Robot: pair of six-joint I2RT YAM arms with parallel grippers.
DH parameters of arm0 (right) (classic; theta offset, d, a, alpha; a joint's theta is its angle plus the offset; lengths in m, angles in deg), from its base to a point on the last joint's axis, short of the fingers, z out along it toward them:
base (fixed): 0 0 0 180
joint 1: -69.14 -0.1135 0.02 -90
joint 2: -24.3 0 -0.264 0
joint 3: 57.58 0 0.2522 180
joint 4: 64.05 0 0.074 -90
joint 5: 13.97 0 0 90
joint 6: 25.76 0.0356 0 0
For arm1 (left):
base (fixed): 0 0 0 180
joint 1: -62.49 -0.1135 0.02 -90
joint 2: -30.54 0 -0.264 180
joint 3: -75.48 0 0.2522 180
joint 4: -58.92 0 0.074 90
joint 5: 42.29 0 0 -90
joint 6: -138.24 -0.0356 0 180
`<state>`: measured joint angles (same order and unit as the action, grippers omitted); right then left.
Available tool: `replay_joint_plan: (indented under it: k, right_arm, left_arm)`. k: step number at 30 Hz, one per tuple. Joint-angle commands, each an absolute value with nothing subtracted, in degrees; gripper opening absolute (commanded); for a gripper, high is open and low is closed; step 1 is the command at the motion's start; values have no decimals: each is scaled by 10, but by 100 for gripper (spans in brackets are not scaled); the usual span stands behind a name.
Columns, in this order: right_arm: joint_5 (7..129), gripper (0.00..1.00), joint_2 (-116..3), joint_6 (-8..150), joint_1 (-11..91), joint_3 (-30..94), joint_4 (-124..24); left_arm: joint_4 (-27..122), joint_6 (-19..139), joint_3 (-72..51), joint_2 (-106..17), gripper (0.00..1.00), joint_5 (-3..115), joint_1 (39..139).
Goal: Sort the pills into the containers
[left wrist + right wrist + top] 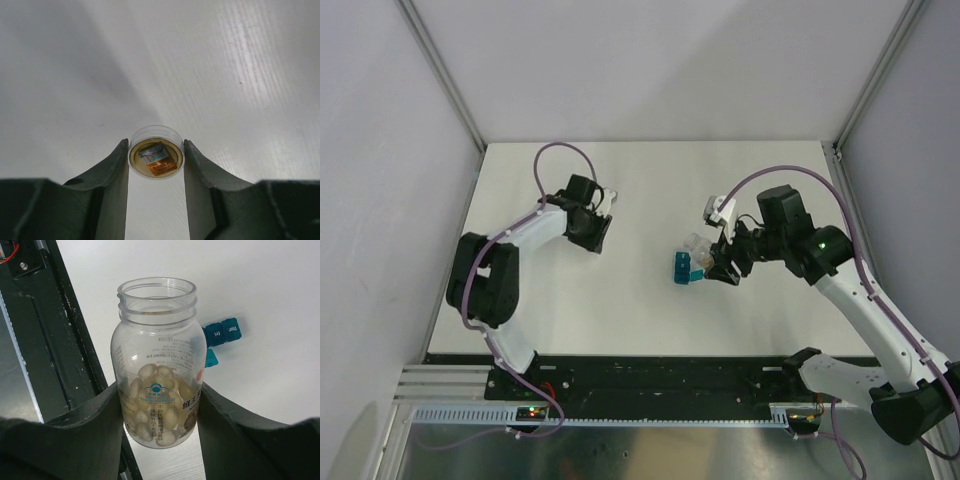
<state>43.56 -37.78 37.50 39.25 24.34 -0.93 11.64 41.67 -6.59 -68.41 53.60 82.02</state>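
My right gripper (160,390) is shut on a clear plastic bottle (157,360), which has no cap and an open mouth. Pale yellow pills (162,405) fill its lower part. Just beyond the bottle the teal containers (223,332) lie on the white table, with one lid (211,358) hinged open. From above, the bottle (697,243) hangs tilted right next to the containers (680,268), held by the right gripper (708,256). My left gripper (156,151) is shut on a round clear cap (156,152) above the table. In the top view the left gripper (595,238) sits at the table's left middle, hiding the cap.
The white table (650,310) is walled at the back and both sides. A black rail (60,340) with the arm bases runs along the near edge, close behind the bottle in the right wrist view.
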Motion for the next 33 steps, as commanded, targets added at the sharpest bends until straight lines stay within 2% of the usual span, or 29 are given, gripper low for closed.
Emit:
replay_joint_plan:
  k: [1,15,24,28,33]
  right_arm:
    - [414,0,-361,382,402,231,-39]
    - [413,0,-363,386,407,221,-44]
    - [424,0,-364,393,417,212,-48]
    - [442,0,-367,404,433,201,-58]
    - [441,0,-364,409,452,192,-66]
  left_arm:
    - [122,411,-76,-711,32,496,821]
    - [123,419,-83,-760,51,505,821]
    - [122,411,-90,-730,83,520,821]
    - [122,403,-101,-690,90,563,824]
    - [122,386,-134,-660,94,611,853]
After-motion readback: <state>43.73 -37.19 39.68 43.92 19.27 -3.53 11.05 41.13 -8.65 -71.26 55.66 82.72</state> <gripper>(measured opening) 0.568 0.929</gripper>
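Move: The left hand already holds the lid; the bare table spot for it lies about 5 cm below, some 1 cm back and 1 cm left. The teal pill box stands roughly 21 cm to that hand's right and 5 cm back, also some 5 cm below. From the right hand, which holds the pill bottle, that spot is about 26 cm left, 14 cm ahead and 23 cm below. The left hand sinks about 4 cm, releases the lid onto the table and rises; right lowers its bottle. ##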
